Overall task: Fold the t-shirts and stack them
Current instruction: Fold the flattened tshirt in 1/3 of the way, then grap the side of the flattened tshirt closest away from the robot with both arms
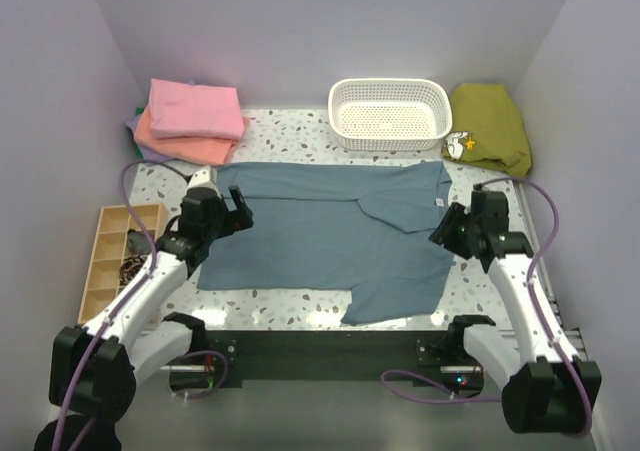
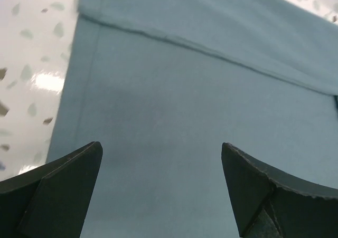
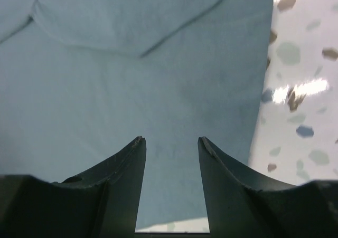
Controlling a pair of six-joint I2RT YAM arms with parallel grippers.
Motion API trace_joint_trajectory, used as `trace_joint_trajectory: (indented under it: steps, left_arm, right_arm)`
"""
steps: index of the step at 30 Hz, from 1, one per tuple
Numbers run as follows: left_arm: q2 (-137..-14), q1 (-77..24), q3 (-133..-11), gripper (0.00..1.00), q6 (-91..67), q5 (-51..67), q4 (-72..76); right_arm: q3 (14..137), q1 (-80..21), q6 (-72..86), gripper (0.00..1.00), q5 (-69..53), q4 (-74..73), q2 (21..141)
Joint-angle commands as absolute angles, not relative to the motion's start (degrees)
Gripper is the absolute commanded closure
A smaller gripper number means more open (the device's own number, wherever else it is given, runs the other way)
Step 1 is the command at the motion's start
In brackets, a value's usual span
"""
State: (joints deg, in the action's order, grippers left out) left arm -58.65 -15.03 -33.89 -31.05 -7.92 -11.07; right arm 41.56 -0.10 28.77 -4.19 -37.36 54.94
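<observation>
A dusty blue-grey t-shirt (image 1: 320, 226) lies spread over the middle of the table, partly folded, with a small white neck label at its right side. My left gripper (image 1: 238, 211) hovers over the shirt's left edge, open wide with only cloth (image 2: 174, 116) below. Over the shirt's right edge hangs my right gripper (image 1: 447, 233), open about halfway, nothing between its fingers; the blue cloth (image 3: 132, 79) lies beneath. At the back left sits a stack of folded t-shirts: pink (image 1: 195, 109) on top, salmon-orange (image 1: 180, 143) under it, a lavender edge at the bottom.
A white perforated basket (image 1: 390, 113) stands at the back middle. An olive-green garment (image 1: 490, 126) lies at the back right. A wooden compartment tray (image 1: 115, 256) sits at the left edge. The walls close in on both sides.
</observation>
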Motion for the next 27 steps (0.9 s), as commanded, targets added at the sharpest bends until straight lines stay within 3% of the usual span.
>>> trace_joint_trajectory:
  steps: [1,9,17,27]
  left_arm:
    - [-51.3,-14.9,-31.0,0.0,-37.9,-13.6,-20.7]
    - [-47.5,-15.5,-26.3,0.0,-45.9,-15.3,-26.5]
    - [-50.9,-16.0,-26.8,0.0,-49.1,-22.1,-29.8]
    - [-53.1,-16.0,-27.2,0.0,-49.5,-23.4,-30.9]
  right_arm:
    - [36.6,-4.9,35.6,0.52,-3.2,-46.2,46.1]
    - [31.2,-22.2,51.0,0.53,6.1,-51.8,41.0]
    - [26.0,-23.5,54.3,0.51,12.9,-54.6,37.9]
    - [26.5,-23.8,57.1,0.52,11.1,-58.9,35.9]
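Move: The left hand, open some 9 cm above the cloth, has the blue t-shirt's near left corner about 15 cm back and 9 cm to its left; the compartment tray lies roughly 31 cm to its left and 9 cm back. The right hand, about as high, has the sleeve's near right corner some 15 cm straight back, while the white tag lies about 14 cm ahead and 1 cm right. Neither hand clearly touches cloth; both head down and back for the t-shirt's near corners. The right goes back about 12 cm and sinks 7, swinging out left and partly back right, tipping down; the left draws back 8 cm, sinks 7 and shifts left, turning some 20 degrees counter-clockwise and tipping down. The left stays wide open, the right half open. ##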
